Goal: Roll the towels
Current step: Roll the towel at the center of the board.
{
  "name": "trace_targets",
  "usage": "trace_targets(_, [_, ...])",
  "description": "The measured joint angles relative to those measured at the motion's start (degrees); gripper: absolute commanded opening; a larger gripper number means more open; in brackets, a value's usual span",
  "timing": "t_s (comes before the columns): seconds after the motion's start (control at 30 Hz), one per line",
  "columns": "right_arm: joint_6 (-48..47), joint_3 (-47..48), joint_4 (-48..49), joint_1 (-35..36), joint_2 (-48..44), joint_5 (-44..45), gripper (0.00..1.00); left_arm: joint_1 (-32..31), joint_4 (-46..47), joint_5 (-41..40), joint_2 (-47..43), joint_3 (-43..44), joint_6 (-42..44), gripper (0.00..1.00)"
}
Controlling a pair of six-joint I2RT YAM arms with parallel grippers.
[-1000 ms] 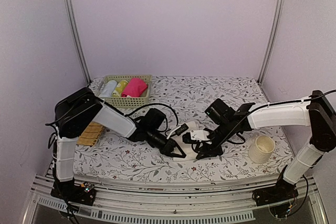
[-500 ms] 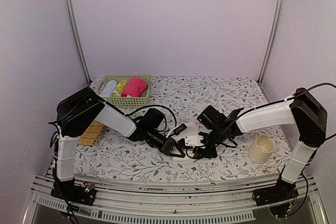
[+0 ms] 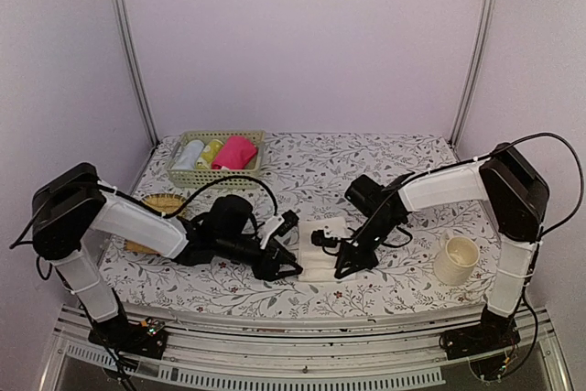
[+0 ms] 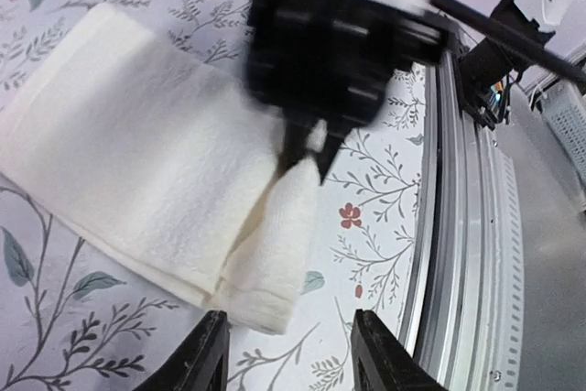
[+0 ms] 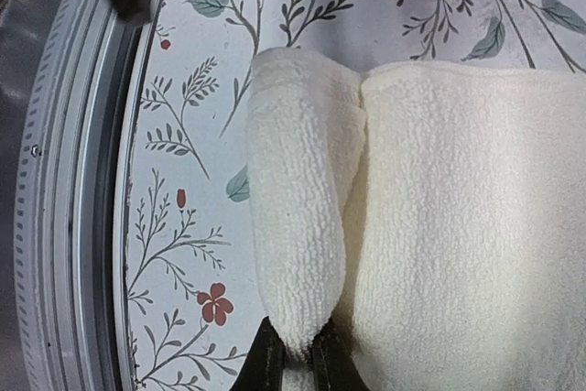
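The cream-white towel (image 3: 322,246) lies flat on the flowered table, its near end folded over into a thick lip (image 4: 275,249). My right gripper (image 5: 293,368) is shut on that folded lip (image 5: 298,199), pinching it between its fingertips; it also shows in the top view (image 3: 344,261). My left gripper (image 4: 291,363) stands open just short of the lip, touching nothing, and lies left of the towel (image 3: 286,267) in the top view. The pink towel (image 3: 236,151) sits rolled in the basket at the back left.
A woven green basket (image 3: 186,177) at the back left also holds white and yellow rolls. A straw mat (image 3: 154,204) lies partly under my left arm. A cream mug (image 3: 455,260) stands at the right. The table's metal front rail (image 4: 458,226) runs close to the towel.
My left gripper has opened, let go of the towel and drawn back to the left. My right gripper has closed on the towel's folded lip.
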Motion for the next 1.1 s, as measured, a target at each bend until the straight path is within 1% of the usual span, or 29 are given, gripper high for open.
trace_targets(0.07, [0.0,2.2,-3.0,-2.3,3.1,-5.0,0.03,-4.2,1.3,-6.1,-2.9,-2.4,4.7,0.48])
trace_targets(0.2, [-0.3,5.3,-8.2,-5.7,7.8,-12.9,0.03,-10.1,2.4,-13.9,-2.6,-2.4,14.0,0.48])
trace_targets(0.23, [-0.6,6.4,-9.8,-6.4,9.1,-14.5,0.03,-10.6,2.4,-14.3,-2.4,-2.4,14.3,0.48])
trace_targets(0.43, [-2.2,10.3,-16.7,-8.8,14.4,-20.9,0.03,-11.8,2.3,-20.0,2.7,3.6,24.4,0.48])
trace_targets(0.6, [-3.1,11.8,-19.9,-9.0,16.1,-22.3,0.04,-14.0,0.0,-22.3,7.6,10.4,31.7,0.44])
trace_targets(0.77, [-3.3,12.2,-21.7,-9.0,16.7,-22.7,0.04,-14.3,-3.0,-22.9,11.0,13.7,35.1,0.4])
trace_targets(0.9, [-3.4,12.3,-22.5,-9.0,17.0,-22.9,0.05,-14.3,-4.7,-23.0,13.8,15.0,36.5,0.34])
trace_targets(0.97, [-3.3,12.4,-22.7,-9.0,17.0,-22.9,0.06,-14.4,-4.9,-23.2,14.8,15.2,36.9,0.29])
trace_targets(1.03, [-3.3,12.4,-23.0,-9.0,17.0,-22.9,0.1,-14.4,-5.0,-23.3,14.9,15.5,37.1,0.19])
trace_targets(1.07, [-3.3,12.4,-23.1,-9.0,17.0,-22.9,0.13,-14.4,-5.2,-23.4,15.0,15.6,37.2,0.15])
trace_targets(1.1, [-3.3,12.4,-23.1,-9.0,17.0,-22.9,0.19,-14.4,-5.4,-23.5,15.0,15.8,37.2,0.12])
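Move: The towel's rolled near edge lies crosswise, its middle some 9 cm to the right of my open left hand, about 1 cm back and 5 cm below. My right fingers already hold the roll near its middle. From my right hand the still-flat part of the towel is centred about 8 cm ahead, 2 cm left and 2 cm below, and the mug stands some 25 cm to the right, 2 cm farther out. My right hand keeps its pinch and turns the roll over forward, tilting about 35 degrees so its fingers point back towards my base, while staying almost in place. My open left hand dips back, swings about 8 cm right along the roll while tilting some 40 degrees the opposite way, then drops about 5 cm beside my right fingers and starts closing around the roll. ##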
